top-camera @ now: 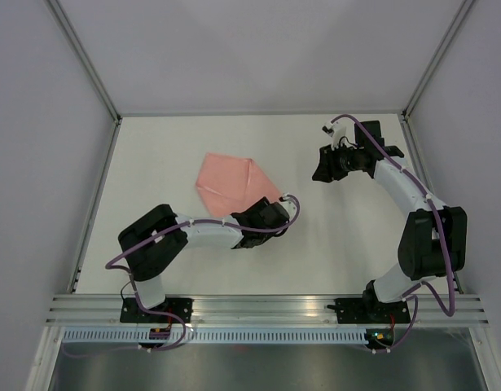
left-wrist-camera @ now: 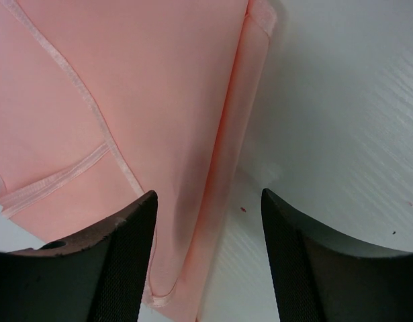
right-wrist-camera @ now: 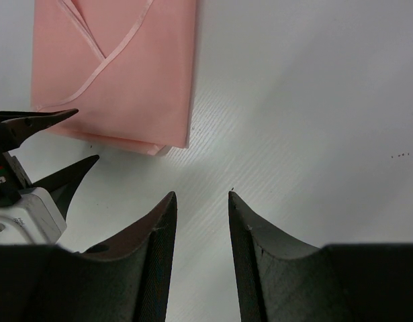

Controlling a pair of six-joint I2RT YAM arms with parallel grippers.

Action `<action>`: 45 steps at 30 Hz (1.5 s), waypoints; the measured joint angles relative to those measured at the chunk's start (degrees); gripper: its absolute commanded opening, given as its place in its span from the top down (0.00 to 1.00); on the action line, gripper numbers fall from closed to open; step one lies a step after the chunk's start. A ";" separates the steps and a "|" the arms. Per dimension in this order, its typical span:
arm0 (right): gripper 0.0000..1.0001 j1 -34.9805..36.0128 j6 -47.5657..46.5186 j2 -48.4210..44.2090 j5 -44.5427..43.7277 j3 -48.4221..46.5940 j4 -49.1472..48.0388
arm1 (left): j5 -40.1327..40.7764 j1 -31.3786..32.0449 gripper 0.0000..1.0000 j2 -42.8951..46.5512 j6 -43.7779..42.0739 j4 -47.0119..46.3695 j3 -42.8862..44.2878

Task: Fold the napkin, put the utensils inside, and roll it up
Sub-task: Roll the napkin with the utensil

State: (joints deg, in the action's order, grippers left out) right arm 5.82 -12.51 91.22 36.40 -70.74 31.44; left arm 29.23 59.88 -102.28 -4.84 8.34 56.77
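The salmon-pink napkin (top-camera: 232, 183) lies folded on the white table, its hemmed edges crossing on top (right-wrist-camera: 112, 67). My left gripper (top-camera: 254, 210) hovers at the napkin's near right corner, open. In the left wrist view the left gripper (left-wrist-camera: 206, 198) straddles the folded edge of the napkin (left-wrist-camera: 159, 100), with cloth under the left finger (left-wrist-camera: 119, 255) and bare table by the right one. My right gripper (top-camera: 322, 167) is open over bare table to the right of the napkin, with nothing between its fingers (right-wrist-camera: 156, 248). The utensils are out of view.
In the right wrist view the left gripper's dark fingertips (right-wrist-camera: 52, 147) show at the left edge, below the napkin. Metal frame posts and grey walls border the table (top-camera: 348, 244) at the back and sides.
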 measured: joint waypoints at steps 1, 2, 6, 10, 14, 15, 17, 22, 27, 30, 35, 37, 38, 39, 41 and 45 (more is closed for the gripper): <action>0.57 -0.04 0.13 0.07 0.02 0.02 -0.11 | 0.79 0.00 0.33 -0.50 -0.15 -0.28 0.00; 0.57 -0.07 0.17 0.17 0.02 0.02 -0.17 | 1.09 0.00 0.33 -0.70 -0.31 -0.83 0.00; 0.57 -0.04 0.31 0.66 0.04 0.02 -0.17 | 2.21 0.00 0.37 -1.33 -0.79 -2.19 0.00; 0.57 -0.07 0.33 0.68 0.07 0.02 -0.20 | 2.38 0.00 0.39 -2.21 -1.25 -3.41 0.28; 0.57 -0.09 0.31 0.68 0.09 0.02 -0.20 | 2.03 -0.17 0.44 -3.08 -1.36 -4.39 0.83; 0.57 -0.09 0.31 0.68 0.09 0.02 -0.17 | 1.86 -0.22 0.44 -3.26 -1.36 -4.55 0.98; 0.57 -0.11 0.31 0.68 0.22 0.02 -0.17 | 1.62 -0.44 0.45 -3.58 -1.40 -4.72 1.20; 0.57 -0.24 0.28 0.68 0.52 0.02 -0.13 | -0.04 -1.53 0.47 -4.11 -1.40 -5.46 1.79; 0.57 -0.61 0.28 0.68 1.11 0.02 -0.11 | -2.73 -2.69 0.51 -4.72 -1.38 -5.51 2.71; 0.57 -0.74 0.28 0.68 1.27 0.02 -0.07 | -4.22 -3.26 0.56 -5.33 -1.40 -5.42 3.56; 0.57 -0.79 0.20 0.68 1.33 0.02 0.50 | -6.71 -3.93 0.65 -6.25 -1.40 -5.53 4.72; 0.58 -0.79 0.09 0.68 1.36 0.02 0.59 | -7.76 -4.20 0.69 -6.67 -1.40 -5.53 5.20; 0.58 -0.79 0.07 0.68 1.38 0.02 0.68 | -8.20 -4.26 0.71 -6.86 -1.40 -5.51 5.46; 0.58 -0.79 0.00 0.68 1.38 0.02 0.79 | -8.74 -4.33 0.73 -7.06 -1.38 -5.53 5.73; 0.58 -0.79 -0.26 0.68 1.36 0.02 0.98 | -9.42 -4.50 0.75 -7.37 -1.40 -5.53 6.10; 0.58 -0.81 -0.92 0.68 1.33 0.00 1.95 | -10.93 -4.90 0.80 -7.85 -1.44 -5.49 6.86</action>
State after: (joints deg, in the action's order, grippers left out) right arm 5.02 -13.43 91.90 37.74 -70.74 33.39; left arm 18.31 54.98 -110.13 -6.28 2.85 63.64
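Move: The napkin's folded near-right edge passes under the left fingers. The stretch to be gripped lies about 3 cm ahead, 4 cm to the right and 2 cm below. The napkin's right corner is roughly 7 cm ahead and 8 cm right, its near corner some 5 cm back and 7 cm left, and its middle about 9 cm ahead and 6 cm left. From the right hand, that stretch is roughly 14 cm left, 4 cm back and 13 cm below. The napkin's folded edge is what the left hand works along: its open fingers, straddling the edge, slide about 5 cm right and forward towards the right corner, starting mostly forward and ending mostly rightward, while sinking slightly. The fingers close from well open to nearly shut, pinching the layered edge short of that corner. ##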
